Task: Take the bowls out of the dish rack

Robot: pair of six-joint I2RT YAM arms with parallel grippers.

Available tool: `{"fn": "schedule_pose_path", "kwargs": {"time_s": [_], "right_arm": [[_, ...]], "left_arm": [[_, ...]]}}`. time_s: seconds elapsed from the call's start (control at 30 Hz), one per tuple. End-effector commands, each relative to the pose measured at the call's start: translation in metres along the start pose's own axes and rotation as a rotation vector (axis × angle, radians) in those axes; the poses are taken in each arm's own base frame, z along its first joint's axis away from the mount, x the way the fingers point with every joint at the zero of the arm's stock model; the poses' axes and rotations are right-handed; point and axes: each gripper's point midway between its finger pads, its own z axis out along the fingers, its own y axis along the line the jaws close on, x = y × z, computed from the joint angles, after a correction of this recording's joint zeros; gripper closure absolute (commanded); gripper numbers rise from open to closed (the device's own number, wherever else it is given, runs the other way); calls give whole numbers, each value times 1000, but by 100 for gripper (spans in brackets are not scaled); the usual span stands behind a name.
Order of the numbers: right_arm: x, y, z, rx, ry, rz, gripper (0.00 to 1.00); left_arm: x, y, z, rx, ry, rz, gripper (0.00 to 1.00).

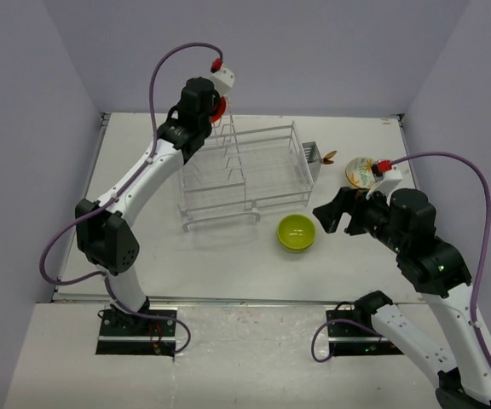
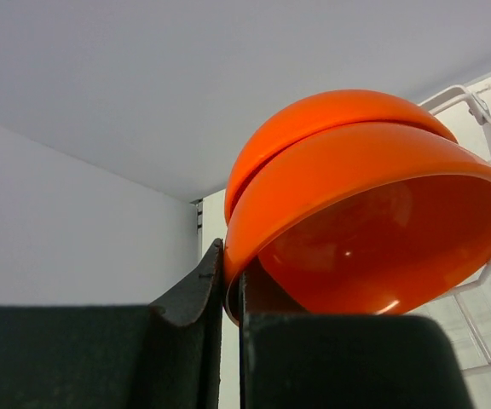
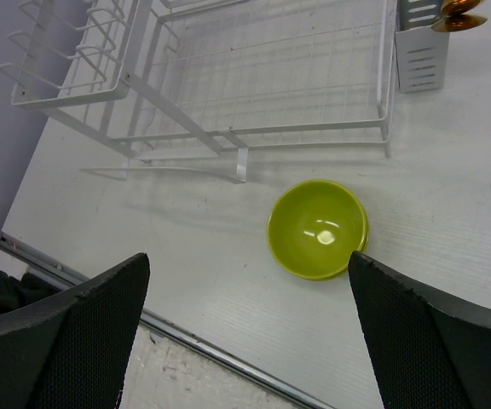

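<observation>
An orange-red bowl (image 2: 373, 213) fills the left wrist view, tilted with its hollow facing down and right. My left gripper (image 2: 232, 285) is shut on its rim, one finger outside and one inside. From above, only a sliver of this bowl (image 1: 220, 110) shows at the far-left, taller end of the white dish rack (image 1: 298, 170). A lime-green bowl (image 1: 297, 232) stands upright on the table in front of the rack. The flower-patterned bowl (image 1: 361, 171) sits to the rack's right. My right gripper (image 3: 247, 256) hangs open above the table, just right of the green bowl (image 3: 318, 228).
A small white cutlery basket (image 3: 418, 55) hangs on the rack's right end with a brown utensil (image 3: 454, 13) in it. The rack's wire floor (image 3: 314, 128) holds nothing. A metal strip (image 3: 228, 358) marks the table's near edge. Purple walls enclose three sides.
</observation>
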Motion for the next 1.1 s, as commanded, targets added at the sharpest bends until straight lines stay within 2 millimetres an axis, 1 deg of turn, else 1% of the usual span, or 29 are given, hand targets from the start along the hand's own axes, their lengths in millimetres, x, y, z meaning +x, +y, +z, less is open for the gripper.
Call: {"fn": "schedule_pose_path", "kwargs": {"time_s": [0.0, 0.1, 0.2, 0.27, 0.3, 0.33, 0.37, 0.4, 0.43, 0.47, 0.5, 0.53, 0.57, 0.6, 0.63, 0.67, 0.7, 0.73, 0.77, 0.83, 0.9, 0.97, 1.0, 1.03, 1.07], "right_arm": [[-17, 12, -2, -48, -46, -20, 1], [-17, 14, 0, -57, -41, -15, 1], [-18, 15, 1, -61, -45, -11, 1], [-20, 18, 2, -75, -49, -4, 1], [-23, 22, 4, -92, -60, 4, 1], [-25, 26, 5, -114, -66, 11, 1], [-25, 34, 6, -157, -59, 17, 1], [-35, 43, 9, -200, -92, 33, 1], [-38, 51, 10, -235, -95, 37, 1], [-44, 54, 13, -243, -105, 43, 1], [-50, 52, 17, -215, -121, 58, 1], [-62, 52, 23, -172, -129, 63, 1], [-67, 44, 27, -83, -147, 60, 1], [-72, 47, 28, -70, -159, 47, 1], [-83, 54, 30, -60, -176, 31, 1], [-82, 64, 31, -66, -165, 12, 1], [-97, 64, 26, -29, -208, -6, 1], [-99, 62, 27, 15, -215, -21, 1], [-94, 64, 29, 45, -205, -45, 1], [-101, 52, 26, 142, -248, -68, 1], [-96, 48, 29, 169, -227, -90, 2], [-94, 40, 32, 222, -224, -102, 11], [-90, 36, 36, 244, -207, -123, 21], [-90, 30, 38, 277, -210, -132, 44], [-88, 26, 38, 299, -206, -141, 55]], "left_arm": [[-40, 39, -39, -41, -124, -119, 100], [-43, 50, -48, -59, -134, -150, 100], [-43, 53, -57, -49, -140, -195, 100], [-44, 50, -63, -10, -144, -232, 100], [-50, 49, -70, 17, -159, -304, 100], [-55, 45, -78, 77, -164, -335, 100], [-61, 40, -85, 125, -167, -444, 100], [-68, 37, -97, 189, -182, -500, 100], [-76, 17, -111, 325, -180, -593, 100], [-81, 9, -122, 381, -186, -635, 100], [-92, 0, -144, 465, -215, -665, 100], [-98, -13, -157, 537, -230, -681, 100], [-103, -37, -181, 607, -225, -705, 100], [-106, -49, -191, 635, -226, -702, 100], [-106, -59, -199, 652, -220, -699, 100], [-108, -73, -209, 690, -208, -718, 100], [-110, -95, -225, 755, -205, -698, 100], [-109, -103, -230, 765, -196, -696, 100], [-110, -114, -239, 783, -183, -704, 100], [-104, -125, -239, 775, -160, -702, 100], [-103, -140, -245, 799, -141, -695, 100], [-104, -149, -249, 816, -134, -694, 100], [-105, -158, -254, 835, -131, -683, 100], [-109, -160, -257, 845, -137, -682, 100], [-110, -161, -259, 846, -139, -680, 100]]}}
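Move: The left hand already pinches the left rim of the front orange bowl, with the second orange bowl nested about 3 cm ahead, 5 cm to the right and level. The open right gripper, where the bowl is bound, lies about 28 cm back, 36 cm right and 6 cm lower. From the right hand, the held bowl's middle is roughly 28 cm ahead, 31 cm left and 6 cm above; the green bowl is some 13 cm ahead, 5 cm left and 25 cm below. Keeping its pinch on the rim, the left hand draws the orange bowl up and slightly back out of the rack, then sweeps it fast back and to the right, about 22 cm each way, rolling left side down some 45 degrees, turning clockwise and sinking near the end. The right hand rises about 8 cm while going left and forward to meet it, then eases back right as its fingers half close around the bowl's opposite rim. ##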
